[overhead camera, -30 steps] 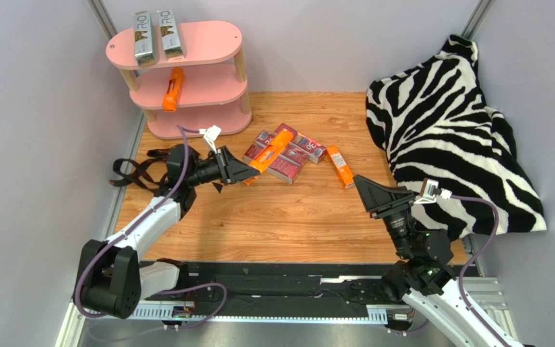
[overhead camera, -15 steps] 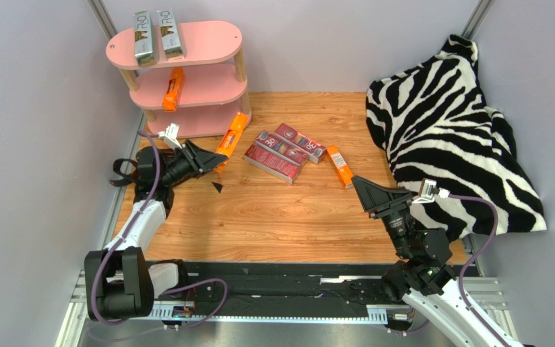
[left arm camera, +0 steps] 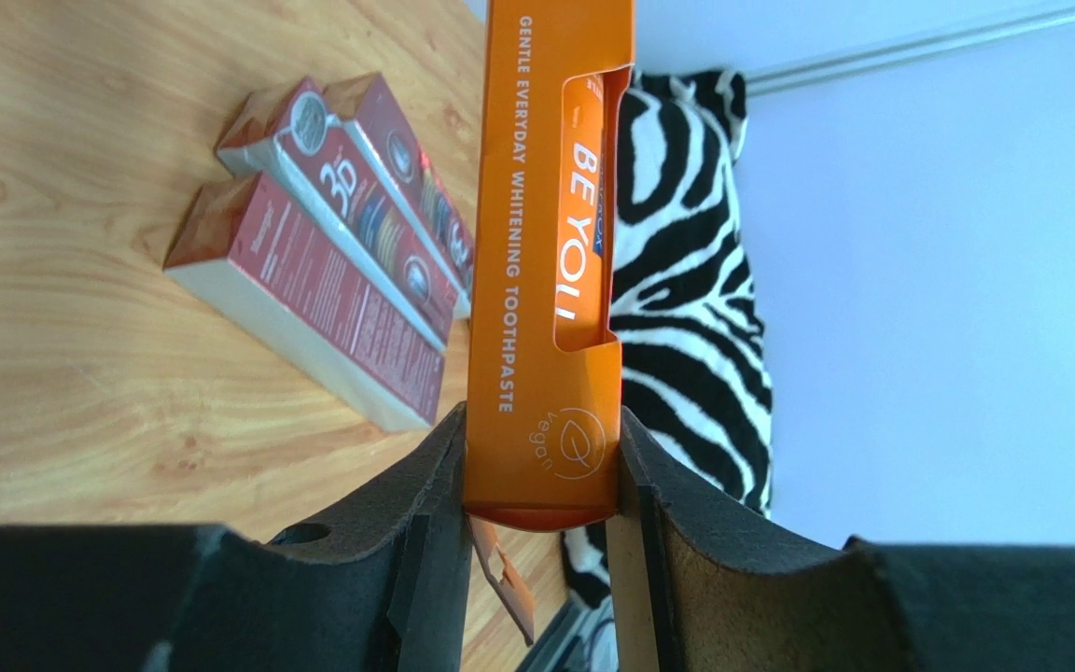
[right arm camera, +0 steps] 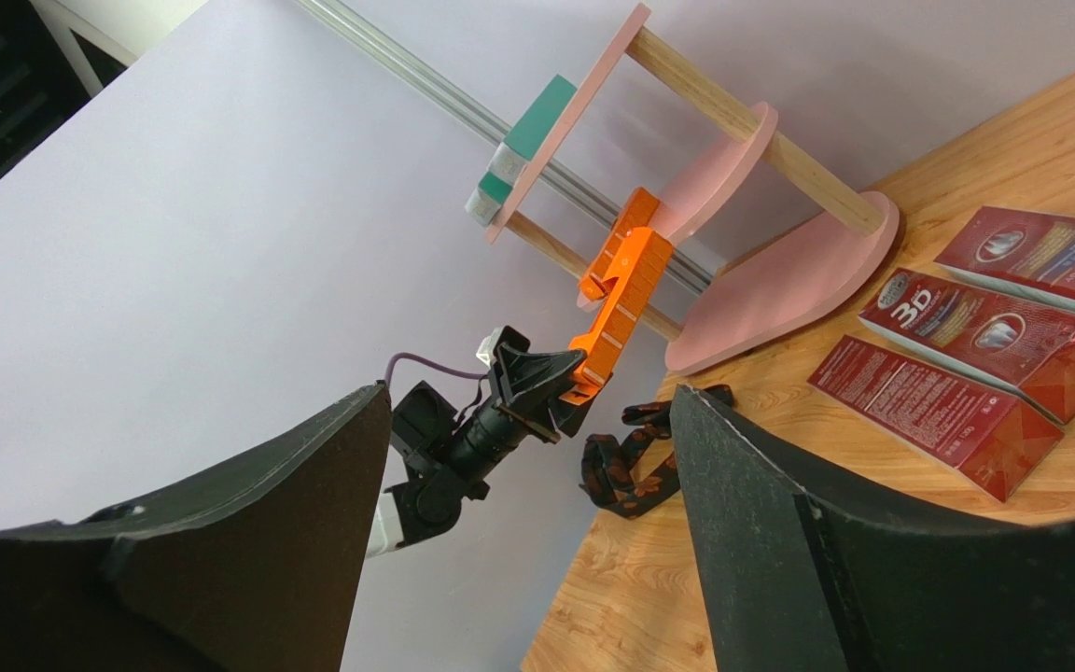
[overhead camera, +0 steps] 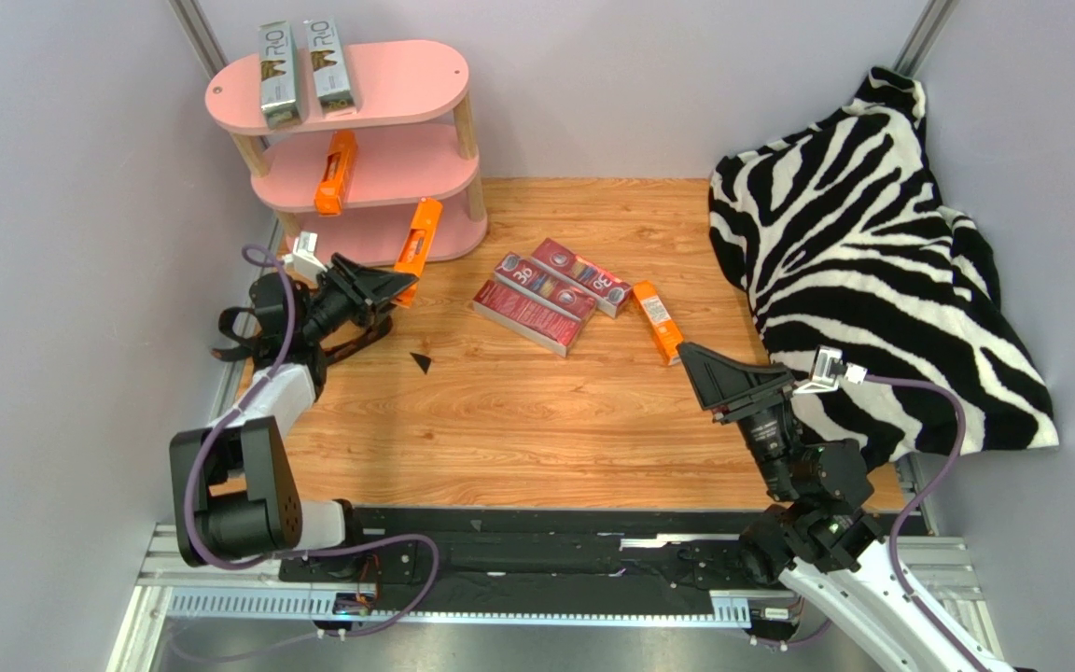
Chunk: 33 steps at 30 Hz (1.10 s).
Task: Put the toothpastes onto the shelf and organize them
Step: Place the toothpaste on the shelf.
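The pink three-tier shelf (overhead camera: 389,84) stands at the back left. Two silver-grey toothpastes (overhead camera: 277,70) lie on its top board and an orange one (overhead camera: 337,171) on the middle board. My left gripper (overhead camera: 386,284) is shut on another orange toothpaste (overhead camera: 420,234) (left arm camera: 546,280), held in the air beside the shelf's lower boards. Three dark red toothpastes (overhead camera: 543,297) (left arm camera: 347,238) lie together mid-table, with a further orange one (overhead camera: 658,321) to their right. My right gripper (overhead camera: 705,371) (right arm camera: 522,560) hangs open near that carton, with nothing between its fingers.
A zebra-print cloth (overhead camera: 873,238) covers the right side of the table. A black strap (overhead camera: 256,336) (right arm camera: 634,462) lies at the left edge under my left arm. A small black scrap (overhead camera: 421,361) sits on the wood. Grey walls close in left and right.
My left arm has swung left and back with the orange toothpaste, from over the red cartons to beside the shelf. The right gripper has barely moved.
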Each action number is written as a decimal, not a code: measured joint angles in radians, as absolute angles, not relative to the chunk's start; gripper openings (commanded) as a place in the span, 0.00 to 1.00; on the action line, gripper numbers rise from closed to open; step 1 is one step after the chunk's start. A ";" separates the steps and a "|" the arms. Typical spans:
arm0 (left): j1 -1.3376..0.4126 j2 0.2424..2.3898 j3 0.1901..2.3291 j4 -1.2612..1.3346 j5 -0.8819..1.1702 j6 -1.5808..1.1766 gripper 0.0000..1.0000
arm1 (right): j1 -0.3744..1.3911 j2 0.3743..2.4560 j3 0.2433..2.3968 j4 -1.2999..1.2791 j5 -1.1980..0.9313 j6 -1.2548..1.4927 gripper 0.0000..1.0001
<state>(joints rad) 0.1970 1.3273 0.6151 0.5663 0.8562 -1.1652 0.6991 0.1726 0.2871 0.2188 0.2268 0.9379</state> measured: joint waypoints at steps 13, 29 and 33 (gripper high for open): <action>0.235 1.439 0.800 0.635 0.838 -1.279 0.41 | 0.699 0.151 0.300 0.186 0.233 0.928 0.78; 0.258 1.621 1.032 0.400 0.736 -1.274 0.43 | 0.699 0.146 0.300 0.163 0.233 0.929 0.77; 0.258 1.645 1.060 0.356 0.719 -1.274 0.46 | 0.699 0.137 0.300 0.162 0.233 0.929 0.78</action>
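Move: The orange toothpaste is already in my left hand. The free spot for it on the middle shelf is about 16 cm ahead, 5 cm to the left and roughly level. The first orange toothpaste lies 7 cm left of that spot. On the top shelf, the nearer grey toothpaste is some 20 cm ahead of my hand, 11 cm left and 17 cm up. From my idle right hand, the spot is about 33 cm ahead, 49 cm left and a little below. I carry the held toothpaste up over the middle shelf's front edge with my left hand, going about 11 cm forward and 6 cm left in one arc that rises some 5 cm, then sinks about 3. As I go I turn counter-clockwise by roughly 10 degrees and, while sinking, tip the fingers down a little; the grip starts to ease at the very end, with the fingers still around the box. ##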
